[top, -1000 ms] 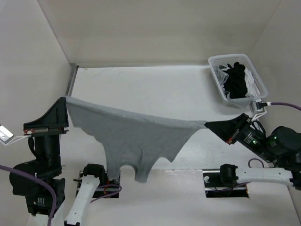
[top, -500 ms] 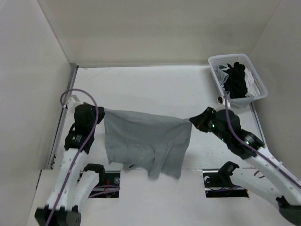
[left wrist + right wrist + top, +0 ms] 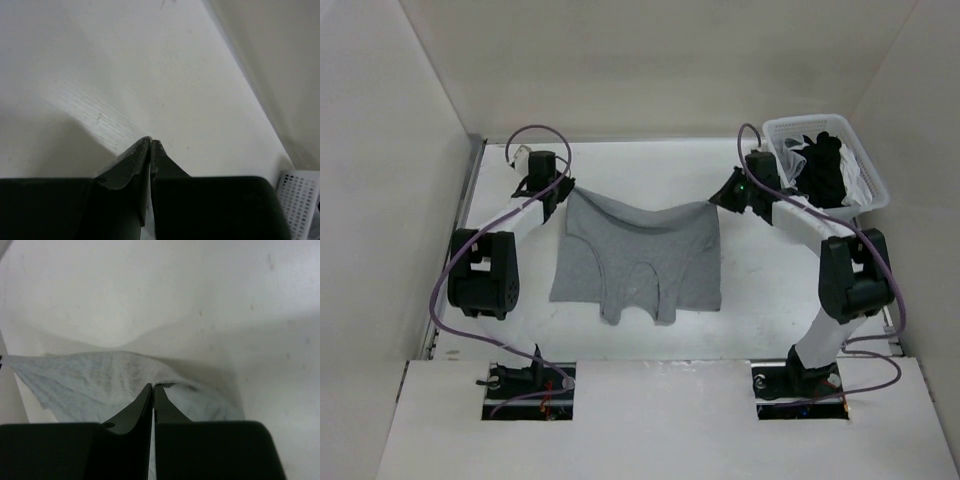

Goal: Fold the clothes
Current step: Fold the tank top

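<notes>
The clothes (image 3: 640, 260), a light-grey shirt-like garment, lie spread on the white table with their far edge lifted and sagging between my two grippers. In the top view my left gripper (image 3: 563, 190) meets the far left corner. In the left wrist view its jaws (image 3: 151, 141) are shut, and no fabric shows past the tips. My right gripper (image 3: 720, 197) is at the far right corner. In the right wrist view its tips (image 3: 153, 386) are shut on a bunched fold of the grey fabric (image 3: 100, 375).
A white slatted basket (image 3: 790, 122) holding dark garments (image 3: 825, 165) stands at the far right, close behind the right arm; it also shows in the left wrist view (image 3: 300, 200). Walls close in the table at the left, back and right.
Both arms have swung from the near edge out to the far half of the table, carrying the garment along. It hung stretched in the air; now its lower part rests on the table.
</notes>
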`<state>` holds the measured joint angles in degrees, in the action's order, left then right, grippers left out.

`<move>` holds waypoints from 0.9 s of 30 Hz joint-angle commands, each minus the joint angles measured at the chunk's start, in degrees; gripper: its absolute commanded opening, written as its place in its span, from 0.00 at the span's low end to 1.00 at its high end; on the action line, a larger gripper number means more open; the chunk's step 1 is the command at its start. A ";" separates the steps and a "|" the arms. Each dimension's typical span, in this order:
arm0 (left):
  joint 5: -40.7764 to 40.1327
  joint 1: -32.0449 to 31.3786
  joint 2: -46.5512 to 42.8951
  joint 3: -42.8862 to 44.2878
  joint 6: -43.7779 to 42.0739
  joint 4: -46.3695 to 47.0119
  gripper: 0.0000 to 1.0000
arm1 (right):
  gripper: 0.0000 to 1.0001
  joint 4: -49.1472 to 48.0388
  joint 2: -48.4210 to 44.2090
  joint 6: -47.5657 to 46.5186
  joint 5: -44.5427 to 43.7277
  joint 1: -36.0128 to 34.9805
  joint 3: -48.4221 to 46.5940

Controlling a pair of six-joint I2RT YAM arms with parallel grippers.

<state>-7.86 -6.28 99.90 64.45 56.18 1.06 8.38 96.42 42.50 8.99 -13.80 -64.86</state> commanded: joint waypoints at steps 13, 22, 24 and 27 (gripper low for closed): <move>1.88 2.19 -22.27 -17.49 3.49 8.16 0.00 | 0.04 -6.01 -18.00 -0.40 -3.19 -2.14 10.70; 6.26 7.99 -34.40 -32.17 6.56 9.40 0.00 | 0.06 -5.31 -32.34 -0.75 -5.12 -4.78 25.21; 9.16 9.40 -37.48 -34.73 6.66 9.14 0.00 | 0.06 -4.00 -34.89 -0.67 -5.21 -5.75 27.76; 11.19 11.86 -41.96 -37.72 5.87 7.12 0.00 | 0.06 -2.06 -39.98 -0.23 -6.44 -7.33 31.27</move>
<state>0.01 3.53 62.43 28.36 61.60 6.59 6.22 60.82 42.24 4.73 -19.73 -35.53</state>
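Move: The tank top is still held by its far hem, a corner in each gripper, about 11 cm above the table. Its strap ends, over which the hem is taken, lie some 31 cm back and 16 cm right of the left hand, and about 28 cm back and 18 cm left of the right. Its near left corner is 27 cm behind and 5 cm left of the left hand. The white basket stands 10 cm ahead and 29 cm right of the right hand. The tank top's hem is first carried a little farther forward, then lifted by about 6 cm and drawn back over the garment towards the strap ends, sinking on the way, to end some 14 cm nearer the robot. Both shut grippers keep their pinch and tip up about 10 degrees; the left also goes 5 cm outward, stretching the hem between them. ##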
